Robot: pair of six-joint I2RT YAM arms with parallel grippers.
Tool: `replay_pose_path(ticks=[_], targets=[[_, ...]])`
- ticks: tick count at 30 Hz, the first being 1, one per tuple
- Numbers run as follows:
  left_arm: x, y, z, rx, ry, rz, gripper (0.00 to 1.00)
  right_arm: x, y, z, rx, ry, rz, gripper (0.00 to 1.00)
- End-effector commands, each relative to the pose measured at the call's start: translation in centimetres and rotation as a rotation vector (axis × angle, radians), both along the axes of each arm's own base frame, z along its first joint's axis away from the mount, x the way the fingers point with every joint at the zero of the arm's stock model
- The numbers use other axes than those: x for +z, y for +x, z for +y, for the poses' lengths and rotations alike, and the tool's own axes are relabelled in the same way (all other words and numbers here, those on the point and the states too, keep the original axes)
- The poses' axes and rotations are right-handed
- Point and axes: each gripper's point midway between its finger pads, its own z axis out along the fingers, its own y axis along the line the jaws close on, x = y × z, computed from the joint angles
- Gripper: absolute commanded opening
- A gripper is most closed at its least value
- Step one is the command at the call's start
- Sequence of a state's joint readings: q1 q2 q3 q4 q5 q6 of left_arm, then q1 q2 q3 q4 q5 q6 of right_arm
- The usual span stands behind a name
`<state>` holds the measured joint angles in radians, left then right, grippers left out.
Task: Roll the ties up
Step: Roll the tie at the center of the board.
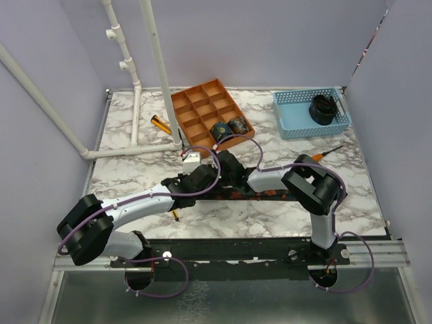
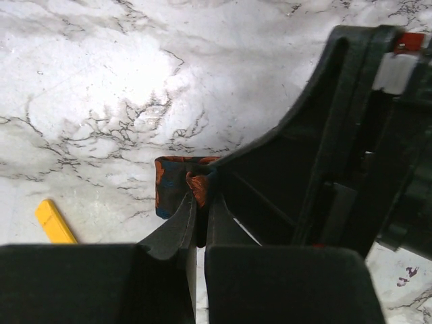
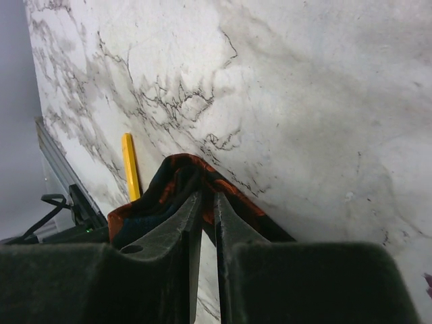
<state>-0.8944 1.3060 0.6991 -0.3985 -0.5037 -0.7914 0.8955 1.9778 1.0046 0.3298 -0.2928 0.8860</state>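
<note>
A dark tie (image 1: 270, 194) with an orange-red pattern lies stretched along the marble table, in front of both arms. Its left end is folded into a small loop (image 2: 172, 182). My left gripper (image 2: 201, 196) is shut on that loop. My right gripper (image 3: 208, 201) is letting go of the same folded end (image 3: 169, 182), its jaws a narrow slit apart with fabric between the tips. In the top view the two grippers (image 1: 204, 177) (image 1: 229, 169) meet at the tie's left end. Two rolled ties (image 1: 219, 129) (image 1: 237, 124) sit in the orange tray (image 1: 196, 108).
A blue basket (image 1: 293, 115) at the back right holds a black coil (image 1: 324, 108). A yellow marker (image 2: 54, 221) lies close beside the tie's end. An orange pen (image 1: 160, 124) lies by the white pipe frame (image 1: 138, 108). A screwdriver (image 1: 327, 154) lies at right.
</note>
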Motion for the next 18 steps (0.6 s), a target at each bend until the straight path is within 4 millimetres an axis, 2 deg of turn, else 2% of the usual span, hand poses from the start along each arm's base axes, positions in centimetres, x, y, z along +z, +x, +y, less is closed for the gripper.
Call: replay_pose_path(ticks=[1,4,7,10,13,18], targets=[[-0.1,0.0,0.7,0.022,0.017,-0.023,0.00,0.6,0.9,-1.6,-0.059,-0.067,-0.037,0.20],[-0.1,0.0,0.7,0.017,0.019,-0.025,0.00,1.2,1.3,-2.4,-0.095,-0.082,-0.047,0.27],[0.0,0.0,0.3,0.005,0.029,-0.025,0.00,1.6,1.7,-4.1,-0.145,-0.125,-0.054,0.35],[0.1,0.0,-0.4,-0.014,0.061,-0.026,0.00,1.6,1.9,-6.9,-0.211,-0.184,-0.057,0.38],[-0.1,-0.1,-1.4,-0.037,0.088,-0.019,0.00,0.9,1.3,-10.6,-0.267,-0.235,-0.057,0.40],[-0.8,-0.4,-2.5,-0.060,0.130,-0.005,0.00,0.6,0.3,-15.5,-0.336,-0.301,-0.099,0.43]])
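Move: Near the board's middle, the left fingers already pinch the tie's folded end, which lies right at them; the box cutter is roughly 10 cm to their left and 8 cm back. The right fingertips are close beside that fold, which lies some 3 cm to their left and 2 cm back. From the right hand, the tie's flat strip has its middle about 15 cm to the right and 4 cm back, 2 cm lower, and the compartment box is about 24 cm straight ahead. Backing away from the pinched fold, the right hand opens its fingers partway and travels about 11 cm right over the flat strip, rising nearly 3 cm before starting to sink, while its wrist turns some 15 degrees clockwise. The left hand keeps its pinch, stays nearly still at first, then eases about 2 cm right and slightly down with the fold. ##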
